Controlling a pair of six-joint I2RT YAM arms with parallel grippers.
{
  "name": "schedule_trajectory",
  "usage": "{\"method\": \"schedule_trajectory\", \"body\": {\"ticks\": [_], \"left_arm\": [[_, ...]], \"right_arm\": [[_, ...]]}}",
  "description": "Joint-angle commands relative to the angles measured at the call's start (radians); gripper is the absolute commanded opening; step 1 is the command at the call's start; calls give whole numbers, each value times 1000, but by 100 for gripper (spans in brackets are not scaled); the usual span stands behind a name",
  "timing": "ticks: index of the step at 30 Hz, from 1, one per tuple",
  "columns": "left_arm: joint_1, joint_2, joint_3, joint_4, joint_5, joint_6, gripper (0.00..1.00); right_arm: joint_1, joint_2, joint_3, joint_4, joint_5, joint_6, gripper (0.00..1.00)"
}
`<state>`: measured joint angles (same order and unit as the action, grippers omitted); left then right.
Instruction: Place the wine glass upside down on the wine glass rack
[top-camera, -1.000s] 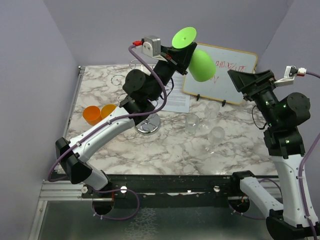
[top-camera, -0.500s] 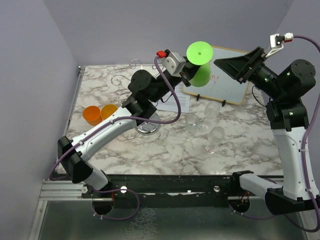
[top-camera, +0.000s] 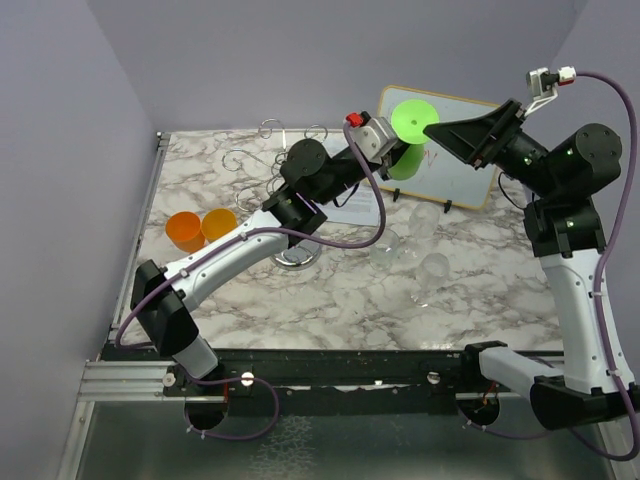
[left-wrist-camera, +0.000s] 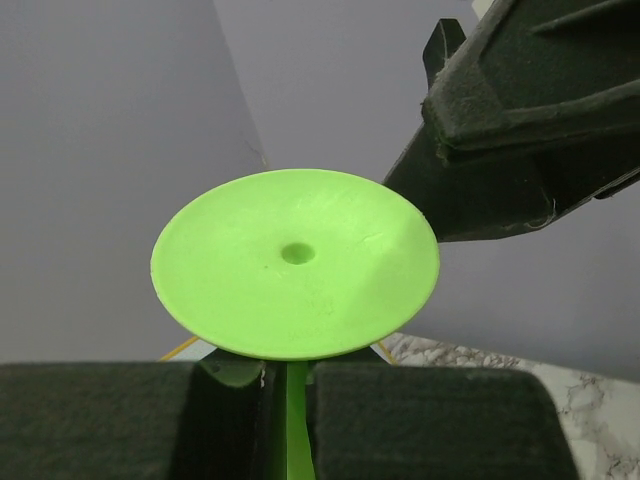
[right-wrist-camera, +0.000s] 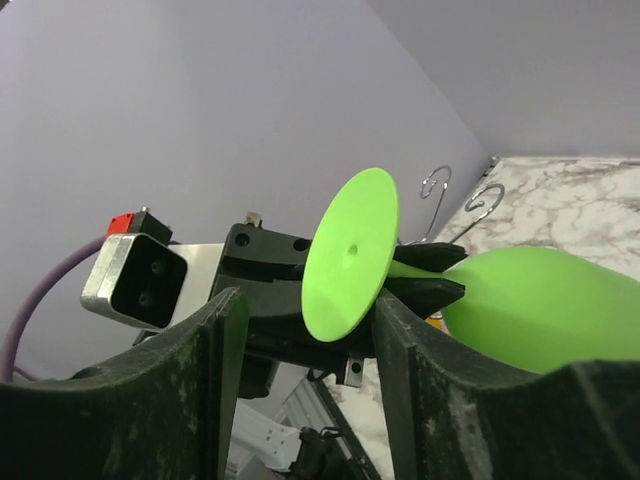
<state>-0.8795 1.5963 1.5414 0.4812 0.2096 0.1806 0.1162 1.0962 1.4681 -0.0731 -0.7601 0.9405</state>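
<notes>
The bright green wine glass (top-camera: 405, 158) hangs in the air above the back of the table, its round foot (top-camera: 413, 118) tilted up toward the right. My left gripper (left-wrist-camera: 290, 378) is shut on its thin stem (left-wrist-camera: 289, 405), just under the foot (left-wrist-camera: 295, 262). My right gripper (top-camera: 436, 130) reaches in from the right and stands open, its jaws on either side of the foot (right-wrist-camera: 350, 255); the foot's edge lies close against one finger (right-wrist-camera: 415, 370). The bowl (right-wrist-camera: 540, 305) hangs below the foot. The chrome wine glass rack (top-camera: 297, 256) stands behind my left arm, its loops (top-camera: 268, 127) showing.
Two orange cups (top-camera: 198, 228) lie at the left. Clear glasses (top-camera: 385, 248) (top-camera: 433, 268) stand mid-table. A whiteboard (top-camera: 465, 160) leans at the back right, with a paper sheet (top-camera: 352, 207) in front of it. Purple walls close in on three sides.
My left arm has carried the green glass to the right. My right gripper has risen and swung left until its jaws straddle the foot, and they have narrowed.
</notes>
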Motion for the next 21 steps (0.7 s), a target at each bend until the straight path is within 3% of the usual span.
{"method": "schedule_trajectory", "body": {"ticks": [1, 3, 7, 10, 12, 19, 21], "left_arm": [[-3, 13, 18, 14, 37, 40, 0], [-3, 14, 14, 14, 56, 54, 0], [-3, 14, 6, 15, 93, 90, 0], [-3, 3, -16, 14, 106, 115, 0], [-3, -10, -29, 15, 86, 103, 1], [-3, -59, -58, 9, -42, 43, 61], [-3, -96, -78, -3, -116, 13, 71]], "right_arm": [[2, 10, 1, 13, 59, -9, 53], [2, 32, 12, -9, 77, 5, 39], [2, 43, 3, -25, 134, 35, 26], [2, 37, -26, 30, 157, 96, 3], [2, 36, -35, 43, 172, 124, 1], [2, 33, -47, 62, 270, 180, 1], [2, 40, -31, 36, 306, 176, 1]]}}
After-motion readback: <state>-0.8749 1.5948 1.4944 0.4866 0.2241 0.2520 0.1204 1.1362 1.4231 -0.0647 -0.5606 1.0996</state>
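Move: Level with the right fingertips or a touch lower, the upturned green foot of the wine glass lies about 4 cm ahead of the right hand and 3 cm to its left; the bowl hangs some 12 cm below that foot. For the left hand, whose fingers are shut on the stem, the foot is about 3 cm above, 1 cm ahead and 1 cm right. The rack stands roughly 22 cm to the left hand's left, 4 cm farther out and 25 cm lower. Reaching forward about 5 cm, with a slight sink and drift right, the half-open right hand shuts its fingers on the near rim of the glass foot and keeps the pinch, its wrist turning some 15 degrees. The left hand holds the stem almost in place, then opens wide and lets go, dipping about 2 cm. ##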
